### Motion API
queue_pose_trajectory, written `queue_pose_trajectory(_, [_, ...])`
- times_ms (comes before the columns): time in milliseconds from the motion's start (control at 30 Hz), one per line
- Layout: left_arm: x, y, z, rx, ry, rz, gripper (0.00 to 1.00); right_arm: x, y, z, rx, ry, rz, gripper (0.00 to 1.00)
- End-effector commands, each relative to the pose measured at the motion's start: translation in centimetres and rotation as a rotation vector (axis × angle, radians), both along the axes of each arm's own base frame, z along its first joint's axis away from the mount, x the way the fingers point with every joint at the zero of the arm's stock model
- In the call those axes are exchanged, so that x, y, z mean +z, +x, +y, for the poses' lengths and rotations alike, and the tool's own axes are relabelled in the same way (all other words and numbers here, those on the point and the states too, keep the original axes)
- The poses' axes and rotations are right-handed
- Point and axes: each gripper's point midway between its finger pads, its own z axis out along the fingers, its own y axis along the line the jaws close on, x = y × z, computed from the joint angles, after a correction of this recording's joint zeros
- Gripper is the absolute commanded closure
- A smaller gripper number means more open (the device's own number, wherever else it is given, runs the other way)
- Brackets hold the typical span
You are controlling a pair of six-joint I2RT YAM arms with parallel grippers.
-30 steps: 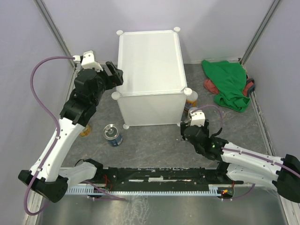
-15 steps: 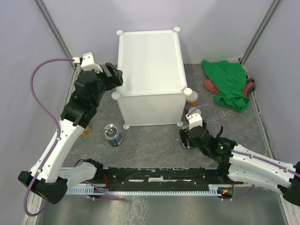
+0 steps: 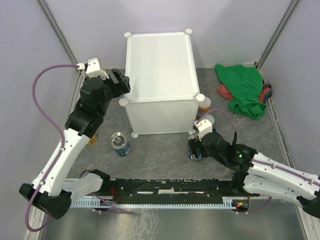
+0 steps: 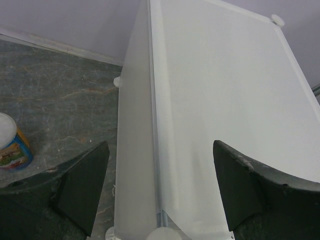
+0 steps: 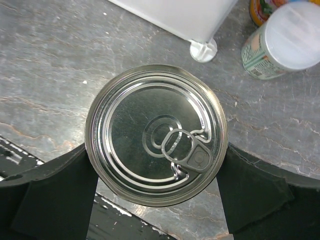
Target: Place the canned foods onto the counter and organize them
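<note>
My right gripper [image 5: 156,162] is shut on a can with a silver pull-tab top [image 5: 131,120], one finger on each side of it, above the grey floor in front of the counter's front right foot. From above this gripper [image 3: 196,149] shows a bit of the can's blue label. My left gripper [image 4: 160,155] stands open and empty over the left edge of the white counter [image 4: 225,100], near its front left knob. Another blue can [image 3: 119,143] stands on the floor in front of the counter [image 3: 160,60]. A white-lidded colourful can [image 4: 11,146] stands left of it.
A pale green white-lidded can [image 5: 282,40] and an orange-labelled can [image 5: 262,7] stand by the counter's right front foot [image 5: 203,50]. A green cloth [image 3: 243,89] lies at the back right. Pale lavender walls close in both sides; the arms' base rail [image 3: 165,187] runs along the near edge.
My right gripper has moved left and toward the near edge with the silver-topped can in it. The left gripper has barely shifted over the counter's edge.
</note>
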Motion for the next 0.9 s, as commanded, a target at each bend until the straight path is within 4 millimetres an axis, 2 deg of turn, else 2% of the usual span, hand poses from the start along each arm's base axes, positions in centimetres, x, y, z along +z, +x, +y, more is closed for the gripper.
queue_pose_trajectory(0, [2.3,-0.4,0.7,0.024,0.001,-0.084,0.1,9.0,1.6,3.5,0.037,0.221,-0.16,0.99])
queue_pose_trajectory(200, [2.6,-0.4,1.0,0.039,-0.001,-0.092,0.1,13.1,1.0,5.8,0.135,0.278,-0.18,0.99])
queue_pose_trajectory(467, [2.7,-0.4,1.3,0.054,-0.004,-0.097,0.1,20.5,0.0,9.1,0.28,0.381,-0.225,0.99])
queue_pose_trajectory(667, [2.5,-0.4,1.6,0.073,-0.004,-0.09,0.1,26.5,0.2,10.9,0.333,0.463,-0.294,0.99])
queue_pose_trajectory(867, [2.5,-0.3,1.8,0.086,-0.002,-0.087,0.1,31.2,0.9,12.6,0.362,0.488,-0.348,0.99])
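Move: The right hand already holds a can, just clear of the table. The middle of the white counter's top lies roughly 25 cm ahead of it, 14 cm to its left and 13 cm higher. On the table, the white-lidded can stands about 11 cm ahead and 6 cm right, and the orange jar some 18 cm ahead and 4 cm right. From the left hand, the counter top's middle is about 10 cm ahead, 12 cm right and 12 cm below. The right hand keeps its wide grip around the can and lifts it with gathering speed, some 20 cm up, while carrying it about 11 cm left in front of the counter's near face, with next to no forward reach. As it climbs, the wrist swings the fingers roughly 20 degrees counter-clockwise and brings them up nearer to level, taking the can closer to the middle of the counter top. ##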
